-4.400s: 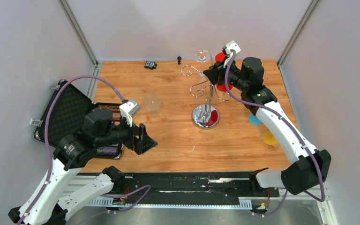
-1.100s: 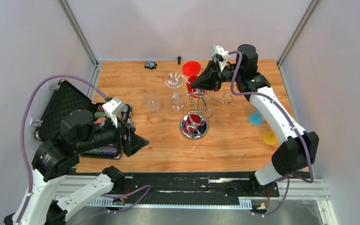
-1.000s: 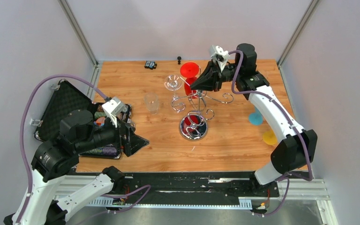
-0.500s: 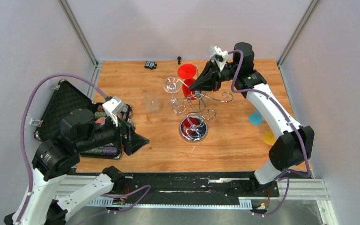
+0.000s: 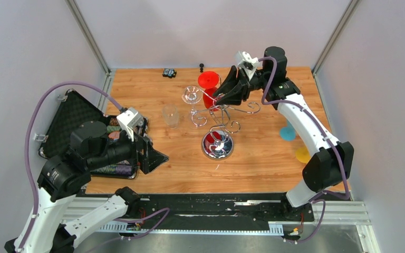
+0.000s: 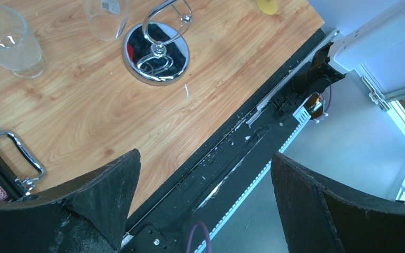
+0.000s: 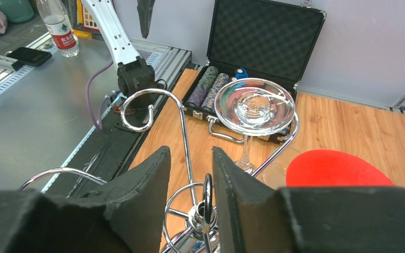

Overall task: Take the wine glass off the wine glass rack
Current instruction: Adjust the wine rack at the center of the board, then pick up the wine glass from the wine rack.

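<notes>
The chrome wine glass rack [image 5: 217, 144] stands mid-table on its round mirrored base [image 6: 156, 52]. A clear wine glass [image 5: 191, 95] hangs upside down from one hook arm, foot up [image 7: 254, 107]. A red wine glass [image 5: 209, 80] hangs behind it, its foot low right in the right wrist view [image 7: 337, 168]. My right gripper [image 5: 217, 99] [image 7: 191, 154] is over the rack's top with its jaws slightly apart. The post's top ring [image 7: 206, 191] stands between them, close to the right finger. My left gripper [image 5: 157, 157] [image 6: 205, 158] is wide open over the table's near edge, holding nothing.
A clear tumbler [image 5: 170, 115] stands left of the rack. An open black case [image 5: 76, 124] with poker chips lies at the left edge. Blue [image 5: 286, 133] and yellow [image 5: 302, 155] wine glasses stand at the right. Small black items [image 5: 169, 73] sit along the back edge.
My right jaws, shut on the rack's top ring a second ago, have parted a little. The rack and hanging glasses have edged slightly left. The left arm has barely moved.
</notes>
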Robot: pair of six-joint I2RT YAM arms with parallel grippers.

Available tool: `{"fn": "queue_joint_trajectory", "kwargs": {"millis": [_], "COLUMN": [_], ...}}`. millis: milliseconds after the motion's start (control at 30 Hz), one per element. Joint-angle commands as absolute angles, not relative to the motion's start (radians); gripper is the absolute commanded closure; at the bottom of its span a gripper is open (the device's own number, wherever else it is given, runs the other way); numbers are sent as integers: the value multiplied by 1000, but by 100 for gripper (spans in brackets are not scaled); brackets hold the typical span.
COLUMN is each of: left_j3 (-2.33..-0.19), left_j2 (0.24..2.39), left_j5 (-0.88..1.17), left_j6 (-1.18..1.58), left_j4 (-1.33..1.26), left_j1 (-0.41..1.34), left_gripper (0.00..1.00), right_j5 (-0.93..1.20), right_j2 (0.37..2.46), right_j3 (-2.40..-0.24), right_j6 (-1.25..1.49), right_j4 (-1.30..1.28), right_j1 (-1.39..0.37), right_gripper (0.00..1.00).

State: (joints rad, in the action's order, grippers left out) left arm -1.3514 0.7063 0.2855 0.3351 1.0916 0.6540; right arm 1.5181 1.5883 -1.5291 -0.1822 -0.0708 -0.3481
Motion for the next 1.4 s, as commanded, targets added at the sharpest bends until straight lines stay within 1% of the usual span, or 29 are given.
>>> {"fn": "queue_joint_trajectory", "kwargs": {"millis": [0,100,300,433,633,733,967,1200,1267,1367], "left_j3": [-1392,-1404,-1426,-1451,-1486,-1505,-1535,-1563,-1567,-1569], "left_j2": [730,741,770,807,867,893,963,1033,1054,1077], "left_j5": [281,278,256,224,182,173,170,206,241,268], "left_j6": [328,324,326,343,398,430,497,512,511,503], "left_j4": [1086,1084,1062,1049,979,933,845,770,751,725], "left_j1": [658,658,658,658,658,658,655,617,591,567], "left_gripper": [0,0,0,0,0,0,0,1,4,5], "right_j5": [1627,1579,1415,1284,1149,1085,950,921,915,913], "right_j2": [1572,1560,1510,1464,1381,1327,1200,1087,1057,1014], "right_j3": [-1590,-1608,-1612,-1616,-1598,-1558,-1455,-1346,-1324,-1293], "right_j6": [-230,-225,-214,-133,-23,33,95,129,143,158], "right_j4": [-26,-25,-24,-24,-24,-28,-45,-46,-47,-48], "right_j1": [-346,-346,-346,-345,-346,-345,-345,-347,-347,-347], "right_gripper": [61,56,47,41,39,34,37,37,37,37]}}
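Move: Ahead and to the right of the left hand, the rack's clear wine glass hangs foot-up, about 15 cm forward and 9 cm right, its middle some 7 cm lower. The red wine glass hangs 4 cm beyond it and 5 cm to its right; a clear tumbler stands on the table about 21 cm straight ahead of the hand. The rack's top ring is right at the right hand's fingertips, a couple of centimetres below; the clear wine glass lies 8 cm left and 2 cm ahead of this hand. Reaching forward about 11 cm while easing right and rising some 5 cm, the wide-open left hand closes in on the clear wine glass. The right hand comes free of the rack's top ring, its fingers opening further; it climbs about 10 cm, backs off right and towards its base by some 5 cm each, turning roughly 30 degrees clockwise, and sinks slightly at the end. ##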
